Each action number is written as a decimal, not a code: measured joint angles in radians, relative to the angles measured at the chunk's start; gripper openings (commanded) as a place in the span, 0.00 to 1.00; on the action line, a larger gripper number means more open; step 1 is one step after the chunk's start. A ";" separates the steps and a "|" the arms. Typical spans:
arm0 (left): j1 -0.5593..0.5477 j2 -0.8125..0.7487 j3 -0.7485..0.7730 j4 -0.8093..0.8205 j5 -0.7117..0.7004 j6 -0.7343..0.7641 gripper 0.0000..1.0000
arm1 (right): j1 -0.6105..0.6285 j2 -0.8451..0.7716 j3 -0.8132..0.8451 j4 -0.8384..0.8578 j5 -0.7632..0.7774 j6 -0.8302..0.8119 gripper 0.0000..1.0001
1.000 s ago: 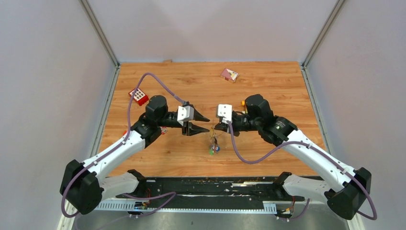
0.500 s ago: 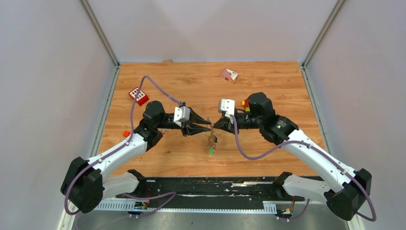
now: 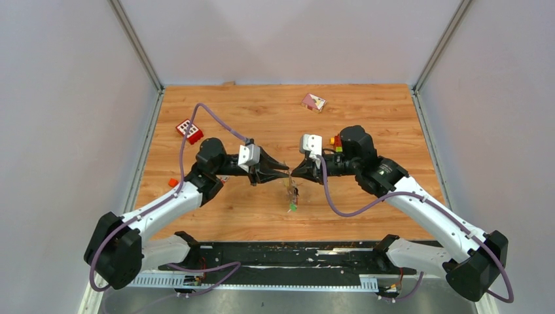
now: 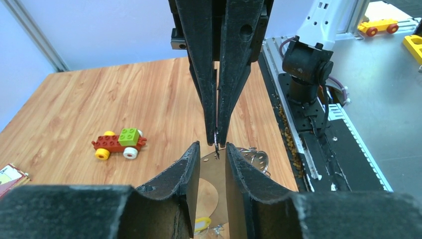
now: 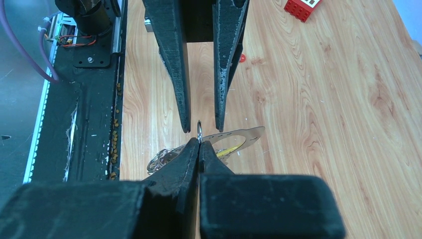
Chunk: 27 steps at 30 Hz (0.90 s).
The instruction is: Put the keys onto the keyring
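Note:
My right gripper is shut on the thin silvery edge of the keyring, which it holds edge-on above the table. A tan flat loop with punched holes and wire rings hang under it, with a yellow-tagged key. From above, the bunch dangles between both arms, a green tag lowest. My left gripper is open, its fingertips either side of the ring's edge and just short of the right gripper's tips.
A red block with white squares lies at the left rear. A toy brick car sits behind the right arm. A pink card lies at the back, and a small orange piece by the left arm.
My left gripper has barely moved, but its jaws have narrowed. The right gripper stayed shut and the hanging bunch shifted slightly.

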 measured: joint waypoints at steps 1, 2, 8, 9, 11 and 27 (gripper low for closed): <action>0.000 0.002 0.000 0.000 -0.001 0.000 0.28 | 0.000 0.000 0.000 0.000 -0.002 0.000 0.00; 0.000 0.005 0.000 0.000 -0.003 -0.001 0.25 | 0.000 0.000 0.000 0.000 -0.003 0.000 0.00; 0.000 0.018 0.000 0.004 -0.007 -0.013 0.00 | 0.000 0.000 0.000 0.000 -0.009 0.000 0.00; 0.000 0.019 0.000 0.005 -0.007 -0.016 0.00 | -0.001 0.000 0.000 0.000 -0.008 0.000 0.00; 0.000 0.019 0.000 0.006 -0.008 -0.018 0.00 | -0.002 0.000 0.000 0.000 -0.008 0.000 0.02; -0.054 0.009 0.239 -0.637 -0.206 0.272 0.00 | -0.002 -0.008 0.000 0.017 0.074 -0.069 0.37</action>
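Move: The keyring's small upper loop is pinched in the right hand's closed fingertips and sticks out about 1 cm to their left. From the left hand, its open fingers already around it, the loop is 1 cm to the right, level and neither ahead nor back. From the left hand, the grey keyring plate hangs roughly 7 cm lower, 1 cm ahead and 1 cm right. The green key tag is some 14 cm below, 2 cm back and 1 cm right. The keyring's loop is taken over in mid-air: the left fingers shut on it almost in place while the right hand holds still, then the right fingers open and that hand eases forward about 1.5 cm. Keeping its pinch, the left hand moves about 2 cm forward and 1.5 cm down, its fingers tipping down some 15 degrees. ##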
